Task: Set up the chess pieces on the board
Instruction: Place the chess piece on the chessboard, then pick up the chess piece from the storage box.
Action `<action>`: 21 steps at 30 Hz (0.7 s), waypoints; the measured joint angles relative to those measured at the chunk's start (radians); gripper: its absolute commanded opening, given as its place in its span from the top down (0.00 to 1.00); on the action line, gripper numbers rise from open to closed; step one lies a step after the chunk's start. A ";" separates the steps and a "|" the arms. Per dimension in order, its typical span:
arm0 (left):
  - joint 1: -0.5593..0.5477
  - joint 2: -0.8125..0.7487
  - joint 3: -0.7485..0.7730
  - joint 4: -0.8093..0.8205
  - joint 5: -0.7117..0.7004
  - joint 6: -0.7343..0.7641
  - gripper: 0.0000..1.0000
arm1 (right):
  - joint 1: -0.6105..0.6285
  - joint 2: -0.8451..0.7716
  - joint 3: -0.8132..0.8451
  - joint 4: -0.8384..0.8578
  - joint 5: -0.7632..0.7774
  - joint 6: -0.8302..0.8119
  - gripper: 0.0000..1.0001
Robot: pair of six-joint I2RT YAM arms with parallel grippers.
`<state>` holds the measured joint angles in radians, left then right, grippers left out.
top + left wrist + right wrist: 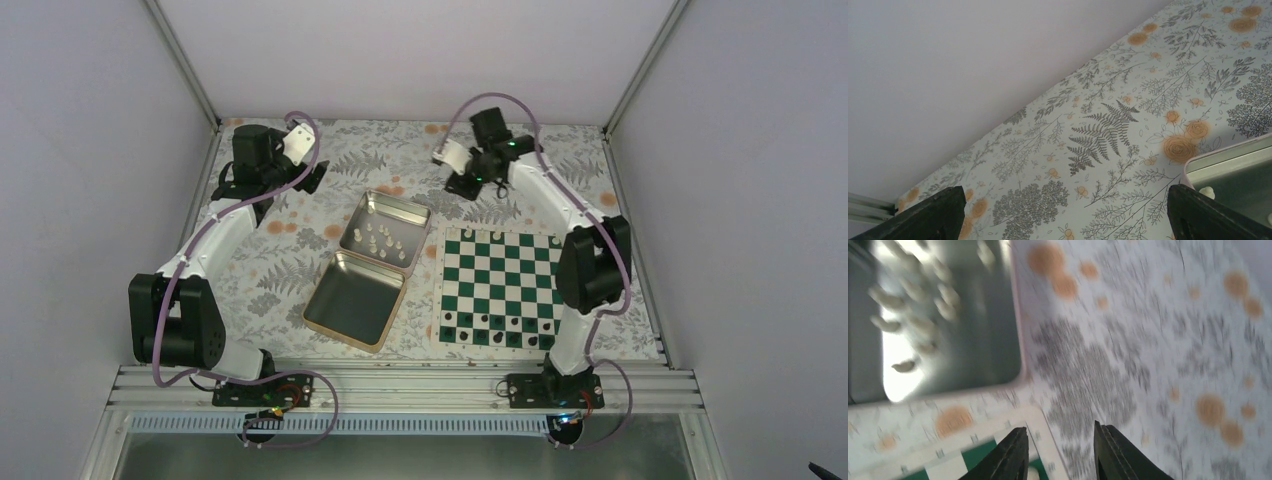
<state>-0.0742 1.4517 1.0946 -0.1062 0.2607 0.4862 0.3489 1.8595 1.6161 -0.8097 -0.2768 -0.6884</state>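
Note:
The green-and-white board lies at the right. A few cream chess pieces stand on its far row. More chess pieces lie in the open silver tin to the board's left. My right gripper hovers past the board's far-left corner. In the blurred right wrist view it is open with nothing between its fingers, above the board's corner, and the pieces in the tin show at the upper left. My left gripper is open at the far left, over bare cloth.
Small dark pieces line the board's near rows. The tin's other half lies open and hinged toward me. A tin corner with a cream piece shows in the left wrist view. Flower-patterned cloth covers the table, and walls enclose three sides.

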 measured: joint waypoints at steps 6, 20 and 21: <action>-0.001 0.000 0.000 0.000 -0.006 0.000 0.00 | 0.167 0.124 0.180 0.000 -0.048 0.005 0.64; -0.001 0.000 0.000 0.000 -0.005 0.000 0.00 | 0.351 0.353 0.250 -0.030 -0.069 0.026 0.67; -0.001 0.000 0.000 0.000 -0.005 0.000 0.00 | 0.352 0.353 0.249 -0.029 -0.068 0.026 0.67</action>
<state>-0.0750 1.4517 1.0946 -0.1066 0.2558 0.4862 0.7013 2.2124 1.8652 -0.8391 -0.3447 -0.6624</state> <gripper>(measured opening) 0.999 0.335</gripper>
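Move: The right hand is empty and part open. The white piece it heads for, on the chessboard side of the cluster in the far tray, lies about 17 cm to its left, 7 cm back and 13 cm below. Another white piece stands some 2 cm left of it and 1 cm farther out; the lone corner piece is about 7 cm left of it and 9 cm farther out. The just-placed piece is 7 cm right of the hand and 4 cm back. From the left hand, the aimed-at piece is about 23 cm right, 9 cm back and 21 cm below. The right hand sweeps about 17 cm left from beyond the chessboard towards the white pieces in the far tray, first rising a little, then coming back some 6 cm and sinking to about 8 cm below where it began, easing almost to a stop over the board side of the cluster. On the way the wrist turns about 20 degrees counter-clockwise and tips slightly, while the fingers stay part open and empty, just above the pieces with none gripped. ##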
